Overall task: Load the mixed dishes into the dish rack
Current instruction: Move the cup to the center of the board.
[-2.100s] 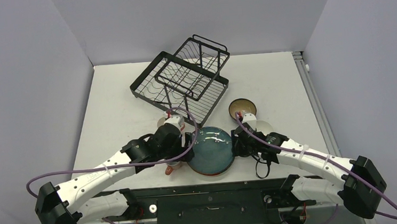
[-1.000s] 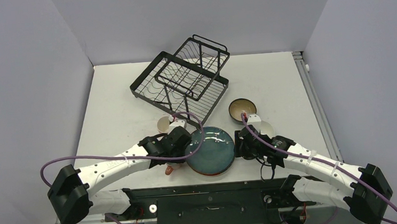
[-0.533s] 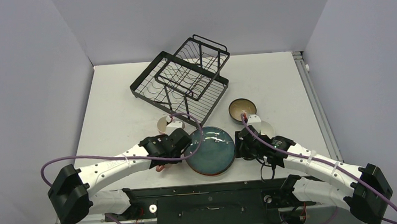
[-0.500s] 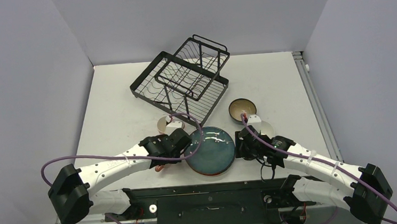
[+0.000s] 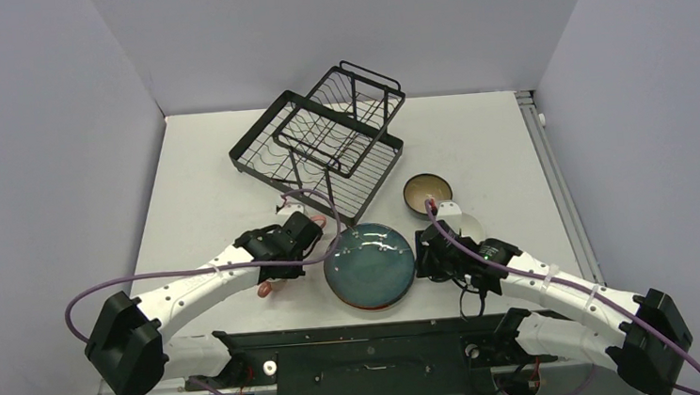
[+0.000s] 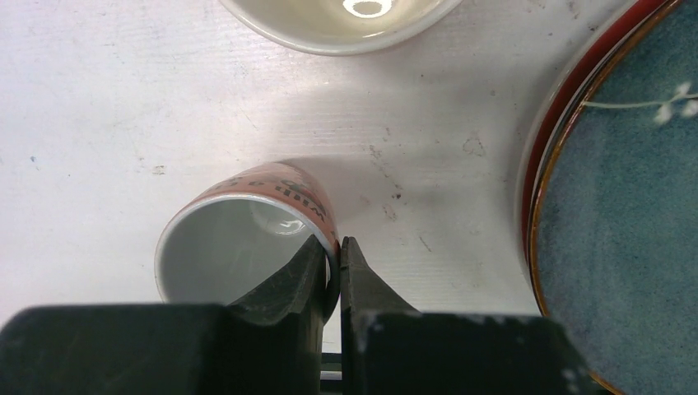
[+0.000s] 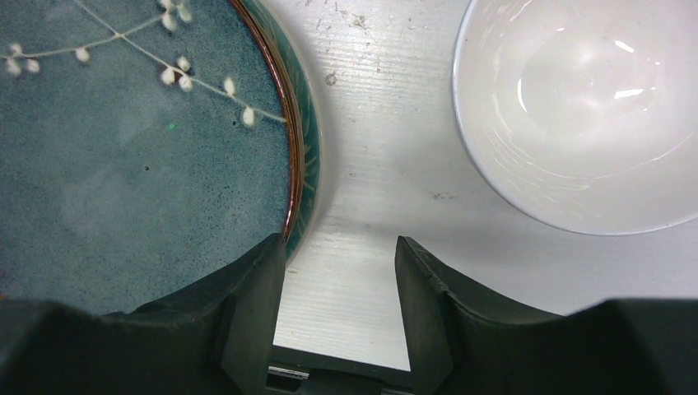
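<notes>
My left gripper (image 6: 338, 247) is shut on the rim of the pink mug (image 6: 247, 247), one finger inside and one outside. The mug tilts with its mouth toward the wrist camera; from above it (image 5: 264, 289) peeks out under the left gripper (image 5: 275, 271). The dark teal plate (image 5: 369, 265) tops a stack with a red-orange plate (image 6: 533, 164) below it. My right gripper (image 7: 339, 247) is open at the teal plate's (image 7: 123, 148) right rim, its left finger over the plate. The small white bowl (image 7: 576, 107) lies right of it. The dish rack (image 5: 323, 143) stands behind.
The brown bowl (image 5: 427, 191) sits right of the rack, with the small white bowl (image 5: 456, 219) just in front of it. A pale cream vessel (image 6: 337, 20) lies ahead of the pink mug. A green rim (image 7: 306, 164) shows under the teal plate.
The left gripper closed on the pink mug's rim, then carried it left, away from the plate stack. The right arm has barely moved.
</notes>
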Tool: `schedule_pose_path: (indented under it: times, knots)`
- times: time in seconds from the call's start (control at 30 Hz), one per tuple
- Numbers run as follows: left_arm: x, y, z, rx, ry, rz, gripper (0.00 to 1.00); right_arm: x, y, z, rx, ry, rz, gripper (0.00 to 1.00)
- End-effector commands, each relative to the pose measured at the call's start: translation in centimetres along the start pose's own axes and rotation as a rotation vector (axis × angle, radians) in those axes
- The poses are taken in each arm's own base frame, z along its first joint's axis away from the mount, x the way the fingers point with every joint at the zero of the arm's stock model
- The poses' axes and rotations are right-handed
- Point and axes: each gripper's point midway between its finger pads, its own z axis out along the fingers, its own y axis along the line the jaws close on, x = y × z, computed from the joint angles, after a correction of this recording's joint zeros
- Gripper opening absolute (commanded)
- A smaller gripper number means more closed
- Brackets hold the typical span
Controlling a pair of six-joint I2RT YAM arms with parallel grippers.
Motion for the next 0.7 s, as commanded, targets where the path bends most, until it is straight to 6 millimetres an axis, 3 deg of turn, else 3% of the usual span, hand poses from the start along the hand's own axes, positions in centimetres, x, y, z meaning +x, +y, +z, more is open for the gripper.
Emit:
schedule_pose_path:
  times: [0.0,0.17,0.33,0.5,0.67]
  knots:
    - [-0.2,0.0,-0.1,0.027,0.006,0.0,0.01,-2.3,0.8,-1.1,-0.02,-0.075,0.003,0.48]
    - [0.0,0.3,0.0,0.015,0.024,0.002,0.11,-2.6,0.9,-1.3,-0.022,-0.079,-0.001,0.48]
    - [-0.2,0.6,-0.4,0.012,0.019,-0.011,0.29,-3.2,1.2,-1.6,-0.024,-0.091,0.0,0.48]
    - [-0.6,0.9,-1.1,0.007,0.003,-0.02,0.39,-3.9,1.3,-2.1,-0.018,-0.102,-0.005,0.49]
    - [-1.6,1.6,-2.3,-0.004,-0.034,-0.03,0.45,-5.9,1.6,-3.6,-0.014,-0.144,-0.016,0.5]
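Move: The cup, its right wall still pinched in the left fingers, has its middle about 3 cm to the left of that hand, level fore and aft, and 3 cm below. The pink mug stands some 11 cm straight ahead of that hand; the plate stack's middle is about 16 cm to its right, 1 cm farther out. From the right hand, the plate stack is about 11 cm left and 2 cm ahead, the white bowl about 8 cm right and 7 cm ahead, and the cup some 32 cm left and 3 cm ahead. The left hand lets go of the cup's wall by spreading its shut fingers to a bit under half open, one finger still inside the cup and the other outside to its right, while easing about 1 cm left with a slight drift back. Meanwhile the right hand, empty and still about half open, rises with gathering speed some 3 cm from beside the right edge of the plate stack, drifting about 1 cm forward with hardly any turn of the wrist. ##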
